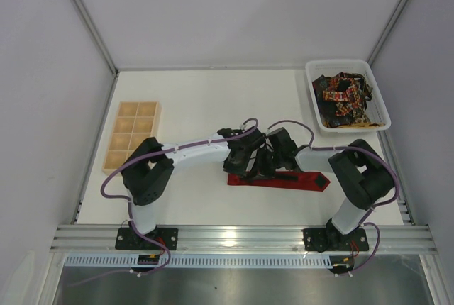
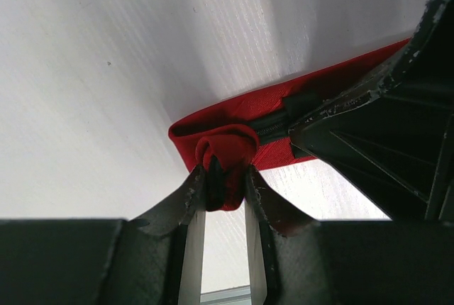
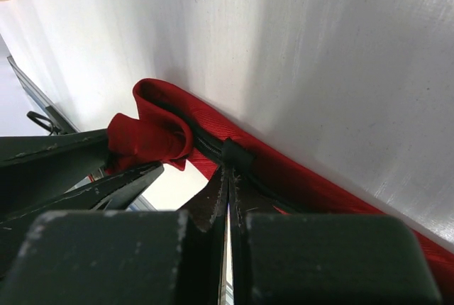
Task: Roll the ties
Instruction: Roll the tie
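A plain red tie [image 1: 298, 180] lies flat along the near middle of the table, its pointed end to the right. Both grippers meet over its left end. My left gripper [image 2: 225, 181] is shut on the small rolled-up end [image 2: 227, 147] of the red tie, which bulges between the fingertips. My right gripper [image 3: 227, 172] is shut, nothing showing between its jaws. Its tips press down on the flat tie [image 3: 298, 184] at a black loop [image 3: 234, 152], just beside the roll [image 3: 149, 138]. Dark patterned ties [image 1: 344, 96] lie heaped in a bin.
The white plastic bin [image 1: 381, 106] holding the patterned ties stands at the back right. A wooden tray [image 1: 133, 135] with square compartments sits at the left. An aluminium rail [image 1: 241, 237] runs along the near edge, and white walls enclose the table.
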Robot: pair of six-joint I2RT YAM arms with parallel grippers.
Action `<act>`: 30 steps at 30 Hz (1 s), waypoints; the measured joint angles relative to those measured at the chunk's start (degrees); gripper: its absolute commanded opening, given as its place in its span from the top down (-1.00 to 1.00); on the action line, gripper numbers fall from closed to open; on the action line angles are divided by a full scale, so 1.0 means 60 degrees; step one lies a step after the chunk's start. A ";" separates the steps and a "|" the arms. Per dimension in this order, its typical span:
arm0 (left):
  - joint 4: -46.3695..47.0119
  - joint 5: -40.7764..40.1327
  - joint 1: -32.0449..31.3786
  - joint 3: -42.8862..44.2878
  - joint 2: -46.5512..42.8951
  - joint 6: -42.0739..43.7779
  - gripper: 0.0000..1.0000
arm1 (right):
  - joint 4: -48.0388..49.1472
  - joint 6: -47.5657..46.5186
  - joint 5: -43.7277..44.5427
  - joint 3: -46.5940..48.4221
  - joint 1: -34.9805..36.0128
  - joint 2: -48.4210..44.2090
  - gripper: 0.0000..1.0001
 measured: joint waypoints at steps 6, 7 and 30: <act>0.0051 0.0007 -0.0015 0.0000 0.0040 0.0000 0.32 | 0.0171 0.0036 -0.0175 -0.0011 -0.0040 0.0113 1.00; 0.0069 0.0004 -0.0015 0.0000 0.0047 -0.0004 0.27 | 0.0211 0.0036 -0.0200 -0.0011 -0.0040 0.0131 1.00; 0.2280 0.0036 -0.0044 -0.1745 -0.0532 -0.0004 -0.19 | 0.0178 -0.0047 -0.0259 -0.0007 -0.0127 0.0138 1.00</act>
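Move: The rolled left end of the red tie is already in the left fingers, its middle about 1 cm below the hand point. Some 4 cm to that hand's right, level fore and aft and 2 cm lower, a black keeper band crosses the flat strip. The strip's black patch lies about 23 cm right, 1 cm back and 3 cm down. From the right hand, shut on the keeper band, the roll is about 4 cm left, level fore and aft and 1 cm up. The tie's roll is let go: the left fingers spread from their pinch to about twice the gap, and the hand sinks some 2 cm straight down so that they straddle the roll just above the table, tilting only about 5 degrees. The right hand stays put, its closed fingertips still pinning the tie at the keeper band. ##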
